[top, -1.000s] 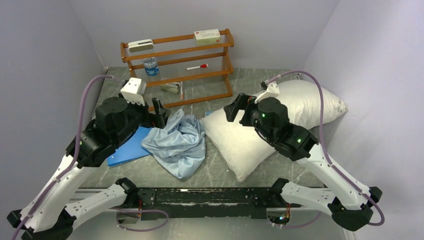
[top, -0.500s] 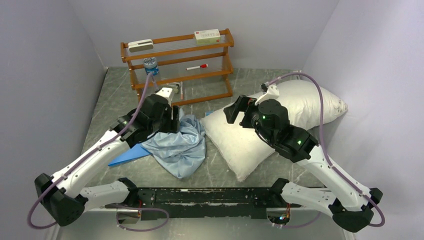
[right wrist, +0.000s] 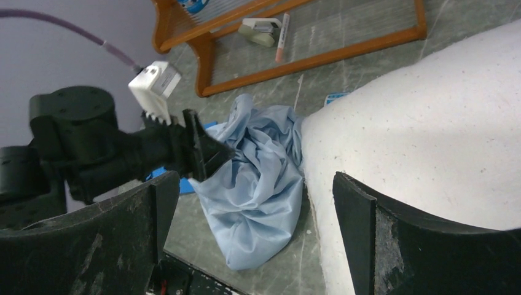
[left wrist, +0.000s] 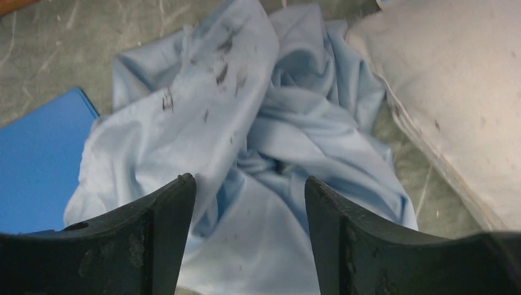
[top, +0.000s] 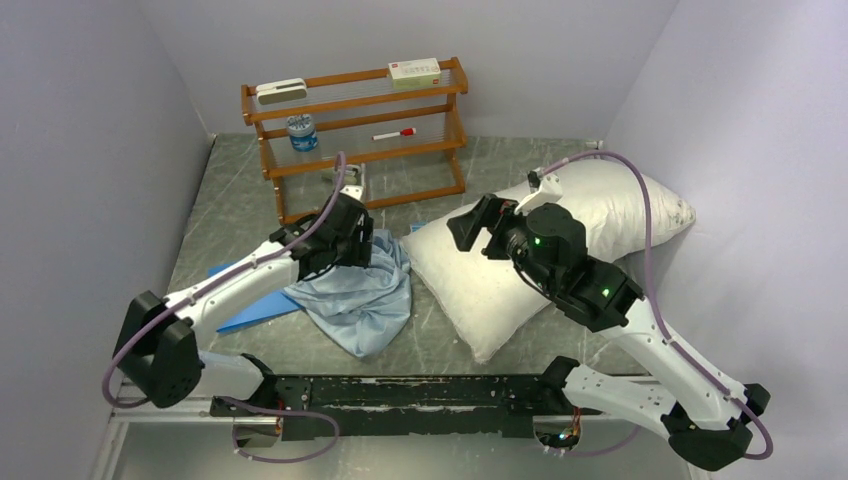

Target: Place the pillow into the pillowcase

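Note:
The pillowcase (top: 365, 295) is a crumpled light-blue heap in the middle of the table, touching the left edge of the big white pillow (top: 470, 285). My left gripper (top: 357, 245) hangs over the heap's upper left part. In the left wrist view that gripper (left wrist: 249, 184) stands open, with the pillowcase (left wrist: 246, 123) folds beyond its tips and the pillow (left wrist: 454, 80) at the right. My right gripper (top: 475, 222) is open above the pillow's left corner. The right wrist view shows this gripper (right wrist: 258, 184) empty, over the pillowcase (right wrist: 264, 178) and pillow (right wrist: 430, 123).
A wooden rack (top: 360, 130) stands at the back with a box (top: 414, 70), a jar (top: 301, 132) and a marker (top: 393, 133). A flat bright-blue rectangle (top: 250, 300) lies partly under the pillowcase's left side. Walls close in on both sides.
My left arm has moved down, bringing its gripper closer to the pillowcase, jaws slightly narrower. The right arm has barely shifted.

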Robot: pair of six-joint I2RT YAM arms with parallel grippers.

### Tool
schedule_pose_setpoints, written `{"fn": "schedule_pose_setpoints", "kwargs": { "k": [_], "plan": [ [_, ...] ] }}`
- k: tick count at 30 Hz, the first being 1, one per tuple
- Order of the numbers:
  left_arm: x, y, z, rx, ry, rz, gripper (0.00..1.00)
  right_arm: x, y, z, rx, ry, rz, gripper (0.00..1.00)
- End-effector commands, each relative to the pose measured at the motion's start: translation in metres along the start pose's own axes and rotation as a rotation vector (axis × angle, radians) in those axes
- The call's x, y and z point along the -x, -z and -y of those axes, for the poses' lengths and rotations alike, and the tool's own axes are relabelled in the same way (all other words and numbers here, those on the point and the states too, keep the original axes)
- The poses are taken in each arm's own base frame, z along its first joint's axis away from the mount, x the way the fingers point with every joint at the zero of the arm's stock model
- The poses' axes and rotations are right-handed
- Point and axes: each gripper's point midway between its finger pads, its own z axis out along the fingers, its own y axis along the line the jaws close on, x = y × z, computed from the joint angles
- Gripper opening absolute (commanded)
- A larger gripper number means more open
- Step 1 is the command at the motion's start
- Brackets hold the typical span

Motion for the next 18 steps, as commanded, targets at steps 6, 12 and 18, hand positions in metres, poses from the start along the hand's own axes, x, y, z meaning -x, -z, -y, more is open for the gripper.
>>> {"fn": "schedule_pose_setpoints", "kwargs": {
  "k": [6,12,18],
  "plan": [
    [0.038,-0.026,-0.002,0.032,0.005,0.068,0.32,-0.006,0.005,-0.010,0.084,0.010,-0.008,0.99],
    [0.073,0.015,-0.005,0.022,-0.007,0.159,0.05,-0.024,0.000,-0.022,0.175,0.001,-0.046,0.97],
    [0.130,0.094,-0.011,-0.006,0.020,0.357,0.05,-0.038,-0.019,-0.028,0.174,0.017,-0.105,0.96]
  ]
}}
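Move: The pillowcase fold that the left hand goes for stands about 3 cm ahead of its open fingers and 2 cm lower, neither left nor right. From that hand the pillow's middle is some 32 cm right, about level fore and aft; the blue folder lies roughly 19 cm left and 8 cm back. From the right hand, the fold lies some 16 cm left, 7 cm ahead and 23 cm below. Left hand eases 3 cm forward, pinches the pillowcase fold, lifts about 10 cm; right hand drifts left and down. ##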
